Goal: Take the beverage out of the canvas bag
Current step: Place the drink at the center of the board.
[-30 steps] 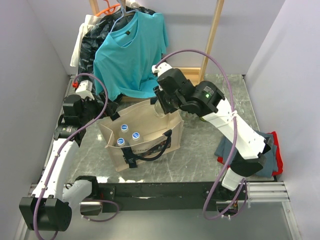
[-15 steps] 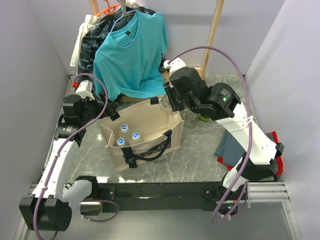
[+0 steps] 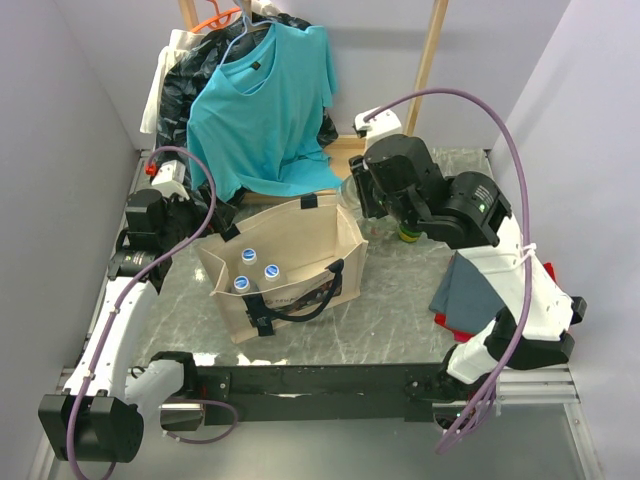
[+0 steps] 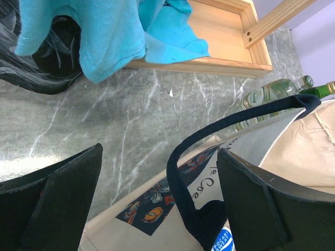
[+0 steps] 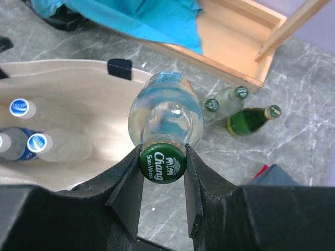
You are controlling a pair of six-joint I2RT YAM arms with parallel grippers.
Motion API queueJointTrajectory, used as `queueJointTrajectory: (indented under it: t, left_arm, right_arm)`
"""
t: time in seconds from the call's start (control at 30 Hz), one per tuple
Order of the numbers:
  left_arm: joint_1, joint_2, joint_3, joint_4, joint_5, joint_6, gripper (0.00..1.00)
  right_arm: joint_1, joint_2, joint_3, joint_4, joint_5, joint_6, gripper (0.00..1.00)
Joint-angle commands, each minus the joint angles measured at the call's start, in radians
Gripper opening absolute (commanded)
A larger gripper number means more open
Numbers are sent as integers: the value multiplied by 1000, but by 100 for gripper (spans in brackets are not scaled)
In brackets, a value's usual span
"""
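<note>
The beige canvas bag (image 3: 238, 318) stands open on the marble table, black strap handles (image 3: 300, 305) hanging down its front. Inside stand three clear bottles with blue caps (image 3: 271, 271). My right gripper (image 5: 162, 163) is shut on the green cap of a clear glass soda-water bottle (image 5: 165, 112), the beverage. It hangs in the air just past the bag's back right corner (image 3: 352, 192). My left gripper (image 4: 159, 151) is open at the bag's back left corner (image 3: 210, 218), with a black strap (image 4: 180, 157) lying loose between its fingers.
Three glass bottles, one dark green (image 5: 251, 119), stand on the table behind and right of the bag. A wooden frame (image 5: 235, 47) holds a hanging teal shirt (image 3: 265, 100) and a black plastic bag (image 3: 185, 70) at the back. Folded grey and red cloths (image 3: 465, 290) lie at right.
My right gripper has carried the bottle rightwards and back, from over the bag's back right rim to beyond its corner. The left arm and the bag have not moved.
</note>
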Motion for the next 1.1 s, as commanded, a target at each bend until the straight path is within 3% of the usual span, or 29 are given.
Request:
queueJointTrajectory:
  t: [0.0, 0.37, 1.07]
  left_arm:
    - [3, -14, 4, 46, 22, -9, 96]
    - [3, -16, 1, 48, 28, -12, 96]
    - [3, -4, 1, 59, 34, -16, 96]
  right_arm:
    - [-7, -95, 5, 158, 128, 12, 0]
    - [-73, -191, -142, 167, 170, 68, 0]
    - [-263, -320, -428, 169, 39, 169, 0]
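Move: The Chang soda bottle already hangs by its cap from my right hand. The green bottle it is heading for stands about 13 cm ahead, 17 cm to the right and some 35 cm below. At the same depth, the near clear bottle is roughly 10 cm ahead and 6 cm right, the far clear one 14 ahead and 10 right. The canvas bag's middle lies about 22 cm left, 5 cm back. From my left hand the green bottle is some 46 cm right and 6 cm ahead. Keeping my pinch on the cap, I swing the soda bottle about 10 cm to the right, away from the canvas bag and towards the near side of the standing bottles, turning my right hand nearly 20 degrees clockwise. I stay almost level at first, then sink ever more steeply, some 6 cm lower in all, the fingers tipping slightly down at the end. ##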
